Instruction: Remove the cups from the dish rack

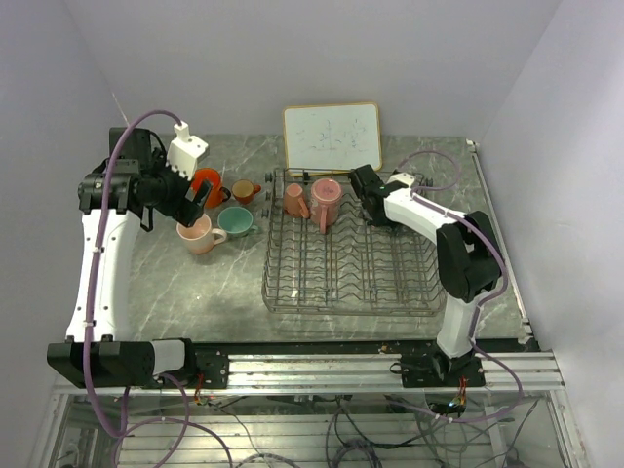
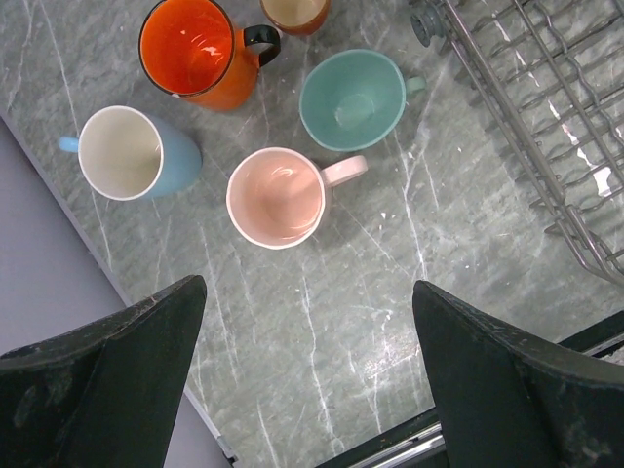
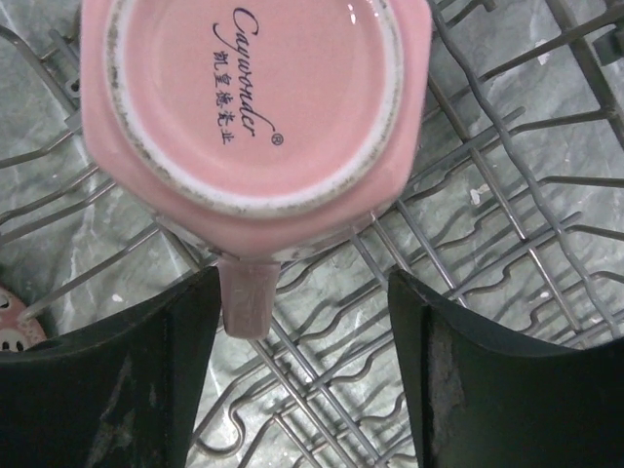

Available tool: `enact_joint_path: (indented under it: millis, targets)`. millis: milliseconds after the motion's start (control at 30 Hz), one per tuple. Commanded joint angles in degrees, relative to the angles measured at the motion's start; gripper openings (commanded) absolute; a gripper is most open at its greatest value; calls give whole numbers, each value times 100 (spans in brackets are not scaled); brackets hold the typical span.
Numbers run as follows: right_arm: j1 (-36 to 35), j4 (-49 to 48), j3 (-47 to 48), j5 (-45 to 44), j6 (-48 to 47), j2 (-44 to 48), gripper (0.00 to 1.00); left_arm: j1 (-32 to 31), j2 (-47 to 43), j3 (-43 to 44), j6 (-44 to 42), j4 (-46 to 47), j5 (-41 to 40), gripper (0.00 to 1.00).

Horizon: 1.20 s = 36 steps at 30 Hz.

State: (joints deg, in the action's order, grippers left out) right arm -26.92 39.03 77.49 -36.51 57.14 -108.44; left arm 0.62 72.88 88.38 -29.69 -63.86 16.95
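Observation:
Two pink cups stand upside down at the back of the dish rack (image 1: 351, 268), the smaller one (image 1: 295, 200) to the left of the larger one (image 1: 326, 201). My right gripper (image 1: 355, 188) is just right of the larger pink cup (image 3: 253, 97). It is open, and a third pink cup's handle (image 3: 248, 297) lies between its fingers, close to the left one. On the table to the left stand the big orange cup (image 2: 195, 54), light blue cup (image 2: 132, 153), mint cup (image 2: 351, 99), peach cup (image 2: 276, 198) and a small orange cup (image 2: 295, 12). My left gripper (image 2: 310, 286) hangs open above them, holding nothing.
A white framed board (image 1: 331, 136) leans against the back wall behind the rack. The rack's corner (image 2: 546, 117) lies right of the grouped cups. The table's left edge and wall (image 2: 58, 283) run close beside the light blue cup.

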Motion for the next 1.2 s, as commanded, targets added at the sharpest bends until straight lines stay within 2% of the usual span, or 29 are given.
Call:
enact_joint_path:
  millis: [0, 233, 500, 633, 800, 1000, 1167]
  targets:
    - [-24, -128, 132, -217, 83, -191, 65, -18, -196, -7, -151, -190, -39, 98]
    - [-24, -497, 15, -178, -274, -102, 50, -20, -257, 14, -204, -295, -5, 98]
    - [-24, -844, -129, -16, -745, 59, 19, -18, -280, 57, -243, -369, 35, 98]
    - [-24, -1001, -334, 3, -876, 344, 9, -19, -275, 57, -256, -379, 68, 98]
    - [-24, -1211, -475, 86, -1104, 831, 0, -18, -281, 49, -266, -369, 210, 97]
    - [-24, -1348, -584, 365, -1379, 1672, 0, -19, -435, -69, -476, -305, 421, 97]
    - [-24, -1460, -887, 1211, -1526, 2462, 0, -18, -736, -430, -810, -68, 741, 99]
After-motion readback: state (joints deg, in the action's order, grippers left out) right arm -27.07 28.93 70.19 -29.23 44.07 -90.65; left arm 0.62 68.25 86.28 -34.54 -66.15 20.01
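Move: The pink mug stands upside down in the rack, its middle about 6 cm ahead and 3 cm to the right of the right hand at about the same height; its handle already lies between the open fingers. A patterned pink mug is some 15 cm to the hand's left and 7 cm ahead, a terracotta cup about 23 cm left and 7 cm ahead. From the left hand the pink mug lies roughly 52 cm right, 15 cm ahead and 22 cm lower. The right fingers pinch the pink mug's handle from both sides, closing while the hand eases forward and a little left. Keeping that grip, the hand draws back 2 cm, then goes up about 9 cm from the rack, turning some 15 degrees counter-clockwise and letting the fingers tip outward. The empty, open left hand backs off about 2.5 cm. ##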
